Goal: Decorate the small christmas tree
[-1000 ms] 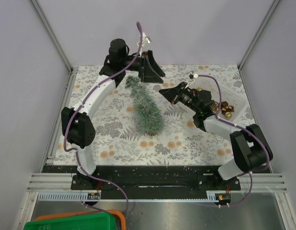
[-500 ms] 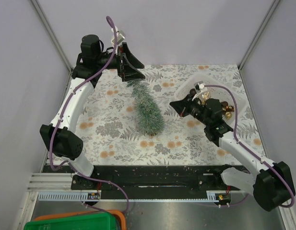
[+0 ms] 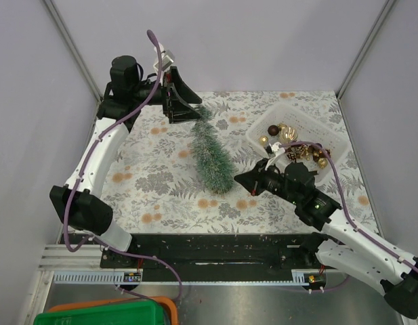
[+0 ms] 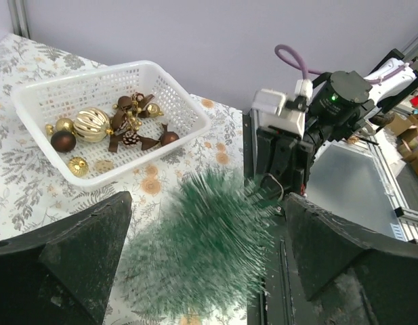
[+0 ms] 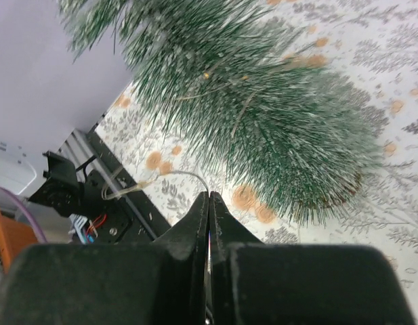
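The small christmas tree (image 3: 212, 152) stands upright on the leaf-print cloth, tip up, wide end down. My left gripper (image 3: 192, 101) stands open at the tip. In the left wrist view the blurred tree (image 4: 202, 250) fills the space between the wide-apart fingers of the left gripper (image 4: 207, 203). My right gripper (image 3: 240, 179) is shut beside the tree's wide end. In the right wrist view the tree (image 5: 263, 101) lies just beyond the right gripper (image 5: 209, 196), whose tips pinch a thin wire (image 5: 158, 178) that trails left.
A white basket (image 3: 307, 122) at the back right holds gold and brown baubles (image 3: 286, 134); the left wrist view shows the basket (image 4: 73, 80) too. A black rail (image 3: 215, 244) runs along the near edge. A green bin (image 3: 103, 313) sits below the table, front left.
The right arm swung from beside the basket toward me, down to the tree's wide end. The left gripper drew left and back. The tree's tip shifted right.
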`<state>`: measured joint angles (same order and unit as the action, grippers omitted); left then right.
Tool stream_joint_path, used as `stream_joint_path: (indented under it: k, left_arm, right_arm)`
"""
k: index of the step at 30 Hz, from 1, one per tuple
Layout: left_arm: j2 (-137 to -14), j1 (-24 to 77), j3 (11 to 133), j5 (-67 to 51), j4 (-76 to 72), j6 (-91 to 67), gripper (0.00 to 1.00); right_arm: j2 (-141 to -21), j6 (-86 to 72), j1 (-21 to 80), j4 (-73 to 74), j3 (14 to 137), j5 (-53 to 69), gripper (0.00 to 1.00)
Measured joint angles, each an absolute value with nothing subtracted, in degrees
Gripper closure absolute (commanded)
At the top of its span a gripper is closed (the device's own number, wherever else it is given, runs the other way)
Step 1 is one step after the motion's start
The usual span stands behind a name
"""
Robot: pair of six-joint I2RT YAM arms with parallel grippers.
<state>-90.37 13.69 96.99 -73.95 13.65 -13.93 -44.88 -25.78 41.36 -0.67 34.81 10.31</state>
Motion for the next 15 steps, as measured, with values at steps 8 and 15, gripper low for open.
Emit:
stream_joint_path:
  k: [8, 15]
  left_arm:
    - [-86.06, 13.65, 93.65, -73.95, 13.47, -12.16, 0.01]
    - [-83.48, 13.87, 88.18, -73.93, 13.52, -11.14, 0.01]
  right_arm:
    - [-54.28, -26.79, 48.51, 0.03, 36.82, 10.00, 0.88]
    - [-63.05, -27.86, 49.67, -2.31, 39.81, 9.93, 0.66]
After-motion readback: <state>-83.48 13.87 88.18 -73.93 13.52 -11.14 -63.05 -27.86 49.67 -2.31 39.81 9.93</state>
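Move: The right hand's shut fingers hold a thin wire; the christmas tree that the wire is led round has its middle about 5 cm ahead of them, 8 cm to their left and some 6 cm lower, its top leaning towards the left gripper. The ornament tray stands roughly 21 cm ahead, 25 cm to the right and 21 cm below the right hand. From the left hand the tree's middle is about 5 cm back, 3 cm to the right and 23 cm down. Drawing the wire along, the right hand eases back a couple of centimetres, then sweeps about 6 cm left and 5 cm down across the tree's near side towards its foot, tipping some 10 degrees further down and turning slightly counter-clockwise, while its shut fingers begin to part to about a quarter, the wire still at their tips. The wide-open left hand, empty beside the treetop, draws back about 3 cm and ends a little lower. ##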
